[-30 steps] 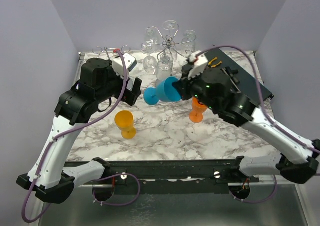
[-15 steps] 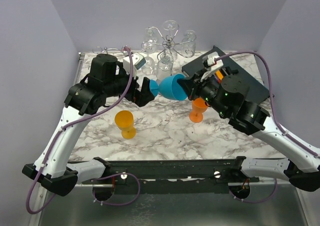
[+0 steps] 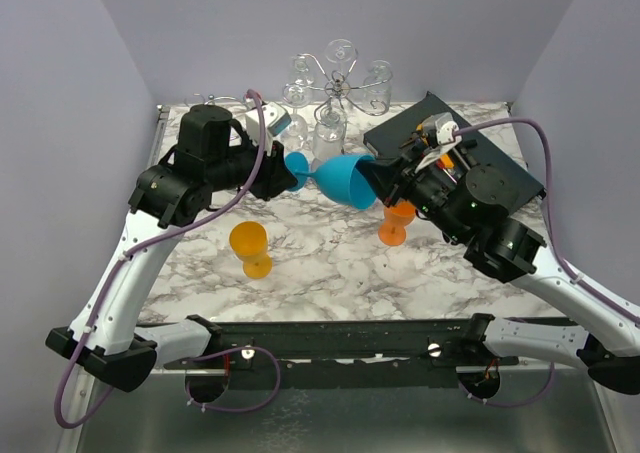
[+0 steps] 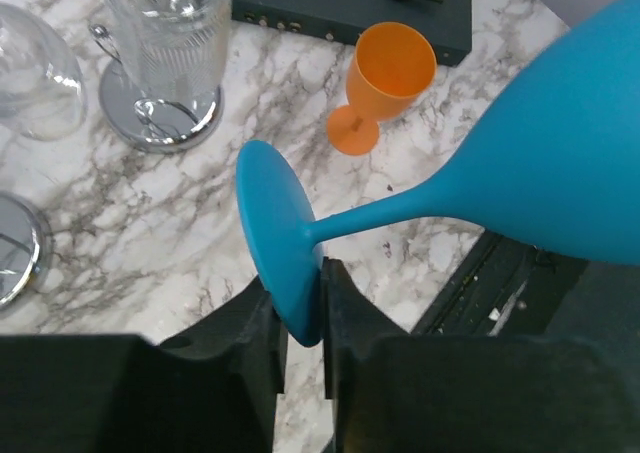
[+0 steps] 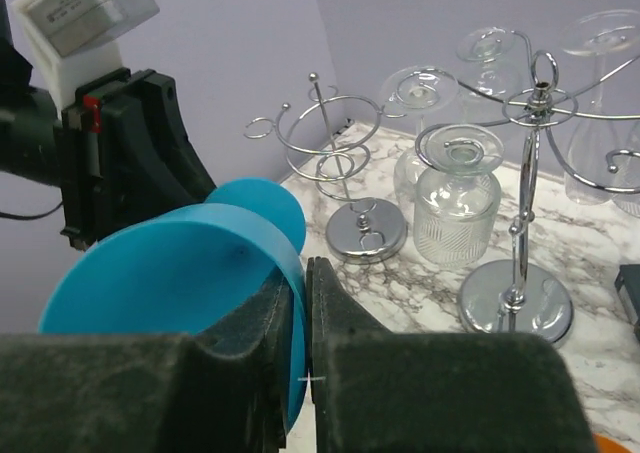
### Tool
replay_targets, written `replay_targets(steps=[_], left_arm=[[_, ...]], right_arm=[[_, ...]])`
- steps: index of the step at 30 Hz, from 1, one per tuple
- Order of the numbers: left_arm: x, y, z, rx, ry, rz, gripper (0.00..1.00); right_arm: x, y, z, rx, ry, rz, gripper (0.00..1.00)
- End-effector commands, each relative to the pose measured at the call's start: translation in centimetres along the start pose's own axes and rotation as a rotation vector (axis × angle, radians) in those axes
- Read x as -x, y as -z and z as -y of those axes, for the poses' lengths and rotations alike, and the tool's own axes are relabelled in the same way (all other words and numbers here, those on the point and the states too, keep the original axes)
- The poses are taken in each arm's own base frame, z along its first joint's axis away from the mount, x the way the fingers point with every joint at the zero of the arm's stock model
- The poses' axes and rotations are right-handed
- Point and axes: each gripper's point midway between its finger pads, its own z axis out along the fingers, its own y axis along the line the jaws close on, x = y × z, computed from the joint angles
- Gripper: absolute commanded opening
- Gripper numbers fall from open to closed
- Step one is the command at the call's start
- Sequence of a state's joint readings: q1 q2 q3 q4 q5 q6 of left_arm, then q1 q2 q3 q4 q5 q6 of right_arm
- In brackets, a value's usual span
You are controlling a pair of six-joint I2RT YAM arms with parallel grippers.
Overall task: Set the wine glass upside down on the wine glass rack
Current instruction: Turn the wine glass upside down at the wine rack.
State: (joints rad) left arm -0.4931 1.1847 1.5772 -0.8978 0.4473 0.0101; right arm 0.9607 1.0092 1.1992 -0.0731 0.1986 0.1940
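Note:
A blue wine glass (image 3: 345,178) lies roughly level in the air between my two grippers, foot to the left and bowl to the right. My left gripper (image 3: 283,176) is shut on the edge of the foot (image 4: 275,243), its own jaws (image 4: 300,298) pinching the disc. On the bowl's rim (image 5: 170,273), my right gripper (image 5: 303,283) is shut with one finger inside and one outside. The chrome wine glass rack (image 3: 338,88) stands at the back with clear glasses hanging from it, just beyond the blue glass; the right wrist view shows it too (image 5: 541,93).
An orange glass (image 3: 249,248) stands left of centre and another (image 3: 396,221) under the right arm. A dark box (image 3: 500,168) lies at the back right. A smaller empty wire rack (image 5: 325,133) stands beside the main rack, and a ribbed clear glass (image 5: 455,203) hangs upside down from the main rack.
My left gripper has gone from open to shut on the blue glass's foot. The right arm has risen a little, and the glass is still between the grippers.

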Motion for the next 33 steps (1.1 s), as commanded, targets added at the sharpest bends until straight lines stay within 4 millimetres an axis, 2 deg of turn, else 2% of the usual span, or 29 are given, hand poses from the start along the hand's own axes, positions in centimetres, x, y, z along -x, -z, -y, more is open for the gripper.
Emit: replay_targets(steps=[1, 4, 6, 7, 8, 10, 14, 18, 23, 26, 31, 33], left_arm=[[2.4, 0.8, 0.9, -0.041, -0.081, 0.087, 0.11], [2.8, 0.9, -0.2, 0.018, -0.146, 0.095, 0.03], [2.9, 1.1, -1.2, 0.059, -0.238, 0.094, 0.03], [3.0, 1.3, -1.9, 0.092, -0.292, 0.094, 0.02], [3.2, 1.5, -2.5, 0.123, -0.334, 0.096, 0.02], [3.4, 1.8, -3.8, 0.183, -0.460, 0.088, 0.01], [4.3, 3.0, -5.4, 0.275, -0.691, 0.097, 0.01], [4.8, 3.9, -4.5, 0.257, -0.893, 0.143, 0.01], [4.5, 4.7, -2.1, 0.194, -1.144, 0.256, 0.01], [4.8, 5.3, -0.8, 0.170, -1.217, 0.314, 0.01], [6.0, 6.1, 0.2, 0.176, -1.269, 0.392, 0.00], [6.1, 6.3, 0.6, 0.171, -1.288, 0.408, 0.00]], right_arm=[[-0.5, 0.0, -1.7, 0.091, -0.015, 0.012, 0.19], [-1.2, 0.4, -1.6, 0.092, -0.014, -0.021, 0.46], [-1.5, 1.2, -1.3, 0.079, -0.026, -0.044, 0.69], [-1.7, 1.6, -1.1, 0.071, -0.028, -0.055, 0.88], [-1.9, 2.2, -0.9, 0.069, -0.027, -0.068, 0.99], [-2.2, 3.3, -0.9, 0.076, -0.024, -0.103, 1.00], [-3.7, 5.8, -2.2, 0.184, 0.037, -0.247, 1.00], [-3.7, 6.5, -2.7, 0.212, 0.045, -0.315, 1.00], [-3.2, 4.3, -4.6, 0.296, 0.034, -0.256, 1.00], [-4.4, 2.3, -5.8, 0.356, 0.029, -0.244, 1.00], [-7.6, -1.2, -7.4, 0.431, 0.016, -0.280, 1.00], [-8.3, -2.0, -8.1, 0.471, 0.006, -0.273, 1.00]])
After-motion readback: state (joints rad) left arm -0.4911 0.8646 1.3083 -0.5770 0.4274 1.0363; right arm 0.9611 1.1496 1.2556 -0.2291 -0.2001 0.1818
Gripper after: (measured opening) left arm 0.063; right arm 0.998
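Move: The blue glass lies roughly on its side between my hands. Its middle is about 6 cm right of my left hand and some 3 cm above it, and about 7 cm left, 2 cm back and 2 cm below my right hand at the rim. From my left hand, the tall rack is 14 cm ahead and 8 cm right, the small rack 13 cm ahead and 13 cm left, and the yellow glass 6 cm back and 10 cm left, well below. I finish closing my left fingers on the foot of the blue glass while my right hand opens wide and lets go of the rim, drawing back about 6 cm and down. My left hand arcs forward and left, then back and up, rolling some 70 degrees about its own pointing line to swing the bowl down. My right hand then swings left, forward and down beside the bowl, fingers open. ##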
